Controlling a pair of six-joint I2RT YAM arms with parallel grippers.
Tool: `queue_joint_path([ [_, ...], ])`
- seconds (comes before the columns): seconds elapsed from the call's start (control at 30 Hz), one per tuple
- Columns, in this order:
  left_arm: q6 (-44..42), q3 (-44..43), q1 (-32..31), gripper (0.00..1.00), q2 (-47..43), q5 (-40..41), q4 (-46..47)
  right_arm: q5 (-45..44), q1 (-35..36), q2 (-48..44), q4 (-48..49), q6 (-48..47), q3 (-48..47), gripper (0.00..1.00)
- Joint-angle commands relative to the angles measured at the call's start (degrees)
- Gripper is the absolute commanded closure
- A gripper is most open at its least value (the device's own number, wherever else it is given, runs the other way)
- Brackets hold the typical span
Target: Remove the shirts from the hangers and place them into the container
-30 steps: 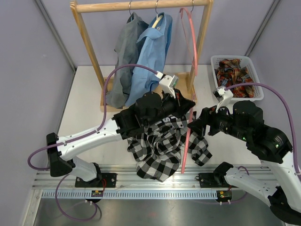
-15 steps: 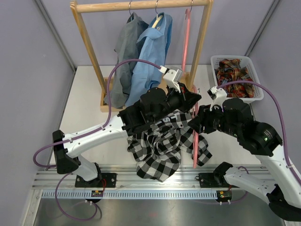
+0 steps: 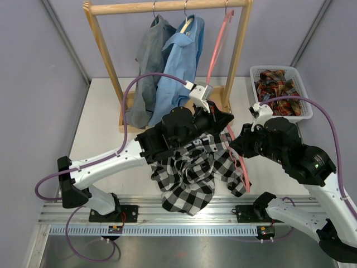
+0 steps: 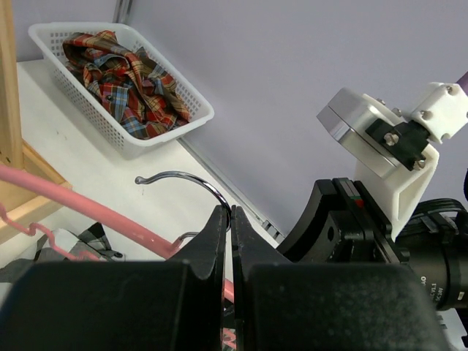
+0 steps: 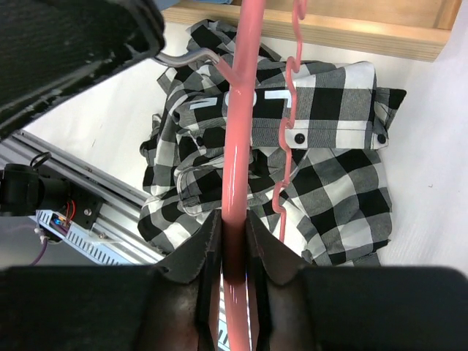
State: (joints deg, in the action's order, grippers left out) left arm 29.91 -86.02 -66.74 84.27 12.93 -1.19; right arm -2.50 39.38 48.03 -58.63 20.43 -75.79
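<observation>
The black-and-white checked shirt [image 3: 189, 173] lies crumpled on the table between the arms, and the right wrist view shows it [image 5: 329, 168] under the hanger. A pink hanger [image 3: 244, 170] is held over it. My left gripper [image 3: 226, 119] [image 4: 231, 212] is shut on its metal hook [image 4: 186, 178]. My right gripper [image 3: 235, 146] [image 5: 234, 219] is shut on its pink bar [image 5: 240, 110]. The white container [image 3: 270, 67] [image 4: 88, 102] at the far right holds a red plaid shirt. Grey [image 3: 146, 67] and light blue [image 3: 178, 67] shirts hang on the rack.
The wooden rack [image 3: 103, 50] stands at the back of the table, its base rail close behind my left gripper. An empty pink hanger [image 3: 216, 47] hangs at its right end. Metal rails run along the near table edge.
My right gripper has closed onto the hanger's pink bar. The hanger's lower end has swung to the right. The left gripper stayed shut on the hook and shifted slightly.
</observation>
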Motion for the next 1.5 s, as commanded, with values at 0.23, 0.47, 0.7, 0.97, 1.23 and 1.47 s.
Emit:
queue_joint_path([
  [0.23, -2.31, 1.11, -0.06, 1.00, -3.94, 1.84, 1.98, -3.03, 0.44, -0.92, 0.10, -0.83, -0.33, 1.00],
  [0.47, -2.75, 4.63, -0.06, 0.29, -5.08, 1.75, 2.59, -2.42, 0.44, -1.45, 0.71, -1.26, 0.29, 1.00],
  [0.7, -2.93, 6.39, -0.06, 0.01, -6.66, 2.36, 3.21, -2.42, 0.44, -2.15, 1.06, -1.18, 0.64, 1.00],
  [0.97, -3.63, 13.67, -1.11, 0.01, -19.12, 4.47, 1.37, -2.86, 0.44, -3.03, 3.17, -1.35, 0.73, 1.00],
  [1.23, 0.06, 28.78, -1.99, 0.01, -42.33, 9.39, -5.56, -4.52, 0.44, 0.82, 8.96, -3.20, -3.65, 1.00],
  [1.47, 1.82, 31.35, -2.08, 0.01, -49.90, 10.98, -11.81, -0.77, 0.35, 5.93, 13.63, -3.90, -7.96, 1.00],
])
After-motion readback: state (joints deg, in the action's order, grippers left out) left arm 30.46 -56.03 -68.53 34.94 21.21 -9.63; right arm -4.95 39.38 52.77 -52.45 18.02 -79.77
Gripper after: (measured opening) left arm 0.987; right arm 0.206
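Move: The left fingers are shut on the metal hook of the pink hanger; the right fingers already grip its bar, about 8 cm back from the left hand and 9 cm below. From the right hand the rack rail's free stretch lies some 28 cm ahead, 2 cm left and 25 cm up. The hanging blue shirt is around 28 cm ahead, 16 cm left and 8 cm up, the black-and-white shirt about 11 cm left, 1 cm ahead and 21 cm below. The left fingers spring wide open and let go of the hook while the hand sinks about 2 cm; it then sweeps quickly some 20 cm left and 7 cm back, rising slightly, away from the hanger. The right hand keeps its pinch on the bar, almost still at first, and only at the end carries the hanger forward and up, 3 to 4 cm each way, and a little left, towards the rack. ##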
